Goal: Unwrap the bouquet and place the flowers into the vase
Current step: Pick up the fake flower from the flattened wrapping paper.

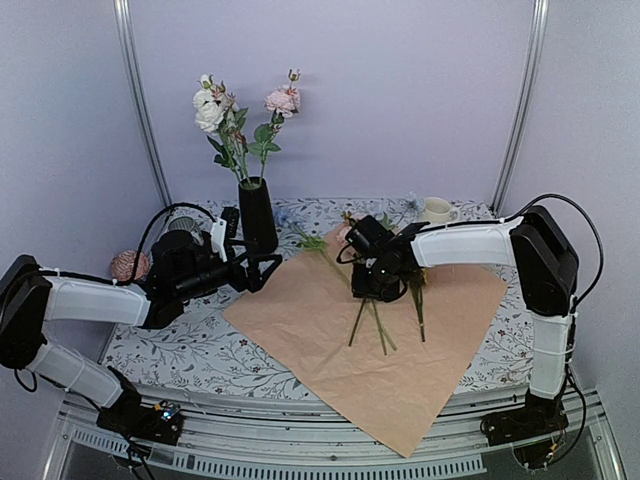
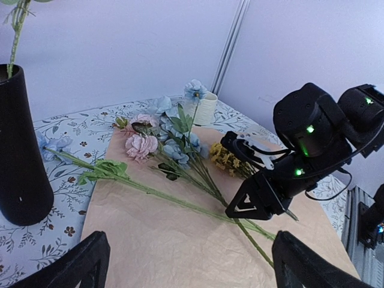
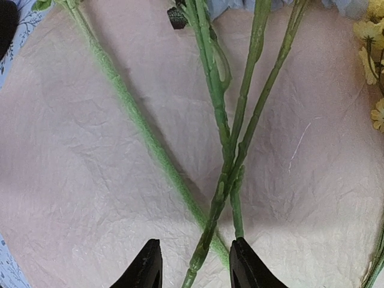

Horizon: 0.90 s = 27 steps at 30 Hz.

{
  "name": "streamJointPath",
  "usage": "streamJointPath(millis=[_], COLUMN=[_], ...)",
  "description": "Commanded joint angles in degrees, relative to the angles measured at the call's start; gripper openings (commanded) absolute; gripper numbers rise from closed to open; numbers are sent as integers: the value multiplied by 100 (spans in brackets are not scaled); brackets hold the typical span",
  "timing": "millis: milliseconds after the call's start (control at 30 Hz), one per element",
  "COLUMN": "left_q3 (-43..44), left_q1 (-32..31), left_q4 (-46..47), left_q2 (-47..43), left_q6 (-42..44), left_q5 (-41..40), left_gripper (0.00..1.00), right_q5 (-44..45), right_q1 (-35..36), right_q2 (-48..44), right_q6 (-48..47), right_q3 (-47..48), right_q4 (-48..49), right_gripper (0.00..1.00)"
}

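Note:
The bouquet's paper (image 1: 380, 340) lies spread flat, tan side up. Loose flowers (image 2: 171, 150) rest on it: pink, pale blue and yellow blooms with long green stems (image 3: 231, 144). The black vase (image 1: 257, 212) stands at the back left and holds a white and a pink flower (image 1: 283, 100). My right gripper (image 3: 195, 267) is low over the paper. Its jaws stand partly apart astride two crossing stems, with a gap on both sides. Just in front of the vase (image 2: 18, 156), my left gripper (image 1: 258, 270) is wide open and holds nothing.
A cream mug (image 1: 436, 210) stands at the back right, beyond the blooms. A pink knobbly ball (image 1: 128, 264) sits at the far left behind my left arm. The paper's near corner hangs over the table's front edge (image 1: 300, 405).

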Motion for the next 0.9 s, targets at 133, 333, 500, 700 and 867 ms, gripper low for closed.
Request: streamJointPath(millis=[133, 333, 500, 700, 867], left_q3=[84, 84, 92, 97, 94], left_q1=[-87, -87, -96, -96, -96], left_q4=[-64, -78, -98, -109, -122], left_q2=[-31, -36, -37, -44, -58], left_q6=[85, 87, 96, 93, 102], left_q5=[-11, -11, -20, -19, -27], left_gripper=[96, 96, 96, 96, 96], right_q5=[78, 50, 133, 155, 217], right_q1=[-27, -27, -28, -31, -52], right_q2=[318, 436, 454, 482, 355], right_q6=[149, 212, 326, 456, 534], right_q3=[250, 326, 322, 322, 246], right_q4=[-123, -126, -190, -203, -196], right_gripper=[36, 31, 28, 21, 4])
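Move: The dark green stem of the blue flower lies between the right hand's open fingers, straight under it and about 2 cm down. The pink flower head is some 16 cm ahead and 4 cm to the left; the leaf cluster on the pale stem is about 15 cm ahead and 12 cm left; the yellow flowers lie roughly 10 cm right and 5 cm ahead. From the left hand, the same stem is about 19 cm right, 4 cm ahead and 17 cm below. The right hand, pointing steeply down, sinks about 2 cm onto the dark green stem just over the flattened wrapping paper, its half-open fingers narrowing steadily on the way. It then stays nearly in place with only a slight clockwise turn of about 5 degrees, while the fingers close almost fully and pinch the stem between their tips above the crossing pale stem. ##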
